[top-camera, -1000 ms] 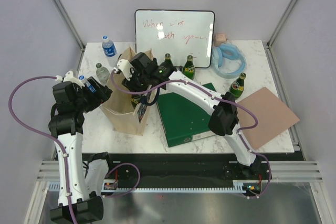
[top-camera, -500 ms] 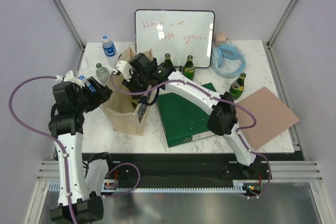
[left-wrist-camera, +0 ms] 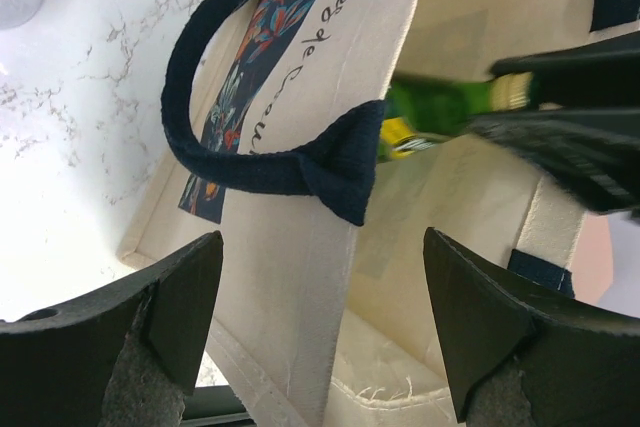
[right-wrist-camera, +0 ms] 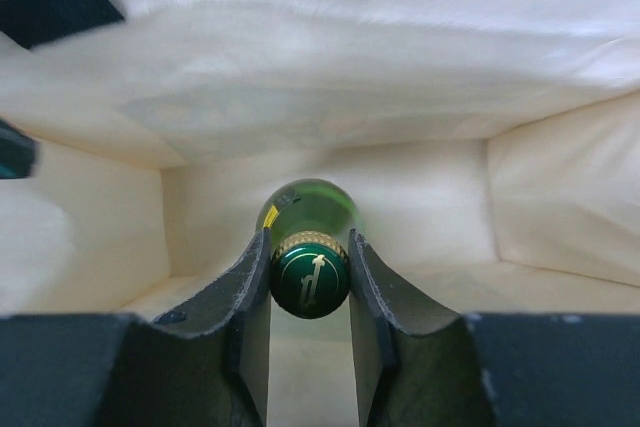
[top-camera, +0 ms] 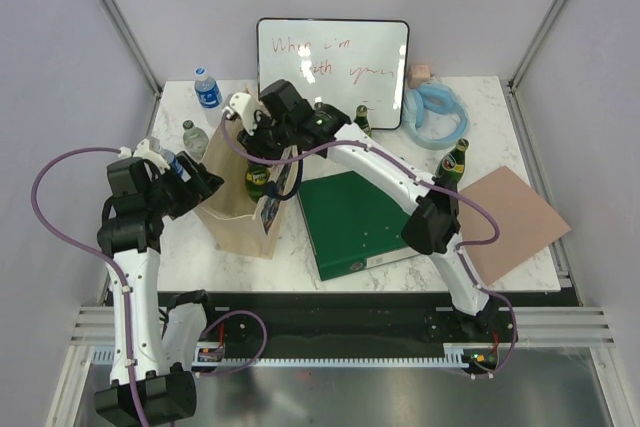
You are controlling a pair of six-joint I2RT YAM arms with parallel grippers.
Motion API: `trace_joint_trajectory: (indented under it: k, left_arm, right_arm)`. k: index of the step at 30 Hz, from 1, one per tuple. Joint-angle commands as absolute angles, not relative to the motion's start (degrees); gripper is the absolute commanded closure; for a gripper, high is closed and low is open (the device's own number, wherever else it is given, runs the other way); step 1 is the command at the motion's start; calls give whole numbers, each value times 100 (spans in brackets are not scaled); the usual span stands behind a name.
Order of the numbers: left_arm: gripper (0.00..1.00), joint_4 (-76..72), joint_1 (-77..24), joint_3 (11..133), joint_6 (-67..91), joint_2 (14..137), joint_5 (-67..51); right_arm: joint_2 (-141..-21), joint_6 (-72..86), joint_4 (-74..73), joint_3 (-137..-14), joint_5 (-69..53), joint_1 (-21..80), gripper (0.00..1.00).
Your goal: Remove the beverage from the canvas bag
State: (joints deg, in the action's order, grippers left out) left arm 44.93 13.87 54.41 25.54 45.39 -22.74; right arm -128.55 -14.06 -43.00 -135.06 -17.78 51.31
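Note:
The beige canvas bag [top-camera: 232, 219] stands upright at the table's left, with a dark strap handle [left-wrist-camera: 268, 163] and a colourful print [left-wrist-camera: 262, 57]. My right gripper [top-camera: 262, 139] reaches into its mouth from above and is shut on the capped neck of a green glass beverage bottle [top-camera: 258, 180], which rises in the bag's opening. In the right wrist view the fingers [right-wrist-camera: 250, 277] clamp the green cap, with the bottle [right-wrist-camera: 308, 209] hanging over the bag's floor. My left gripper [left-wrist-camera: 322, 267] is open, straddling the bag's left wall without pinching it.
Green bottles [top-camera: 360, 123] stand behind the bag and at the right [top-camera: 452, 163]. Two water bottles [top-camera: 207, 87] [top-camera: 194, 137] stand at the back left. A whiteboard [top-camera: 333, 65], a green binder [top-camera: 360, 219], a brown board [top-camera: 508, 222] and a blue hose coil [top-camera: 436, 112] lie around.
My right gripper closed a little further on the bottle and rose toward the back, lifting the bottle up into the bag's mouth. My left arm shifted slightly, staying at the bag's left wall.

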Motion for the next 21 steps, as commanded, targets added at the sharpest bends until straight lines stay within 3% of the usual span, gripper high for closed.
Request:
trace_joint_trajectory:
  k: [1, 21]
  left_arm:
    - [13, 4465, 1415, 5405, 2408, 4474, -2409]
    - [13, 4509, 1415, 5511, 2338, 4517, -2355]
  right_arm:
    - [-11769, -1046, -3059, -14264, -2381, 5019, 100]
    - [-10547, -475, -2443, -14485, -2689, 4386, 100]
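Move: The right hand already has a green beverage bottle by its cap inside the canvas bag, the bottle's middle about 8 cm below it. The bag's right rim, which it must clear, is some 6 cm to the right, level fore and aft and near hand height. Outside, one green bottle stands about 14 cm ahead and 13 cm right, another 13 cm ahead and 24 cm right, their middles 13 cm lower. From the left hand that rim is 9 cm ahead, 16 cm right. Keeping its pinch on the cap, the right hand carries on raising the bottle and speeds it steeply up through the canvas bag's mouth, about 23 cm in all, drifting right towards the right rim mostly in the later part, by some 6 cm. As it climbs, the wrist tilts the fingers up by nearly 30 degrees, from slanting down and left to almost level, and the fingers don't change their gap. ##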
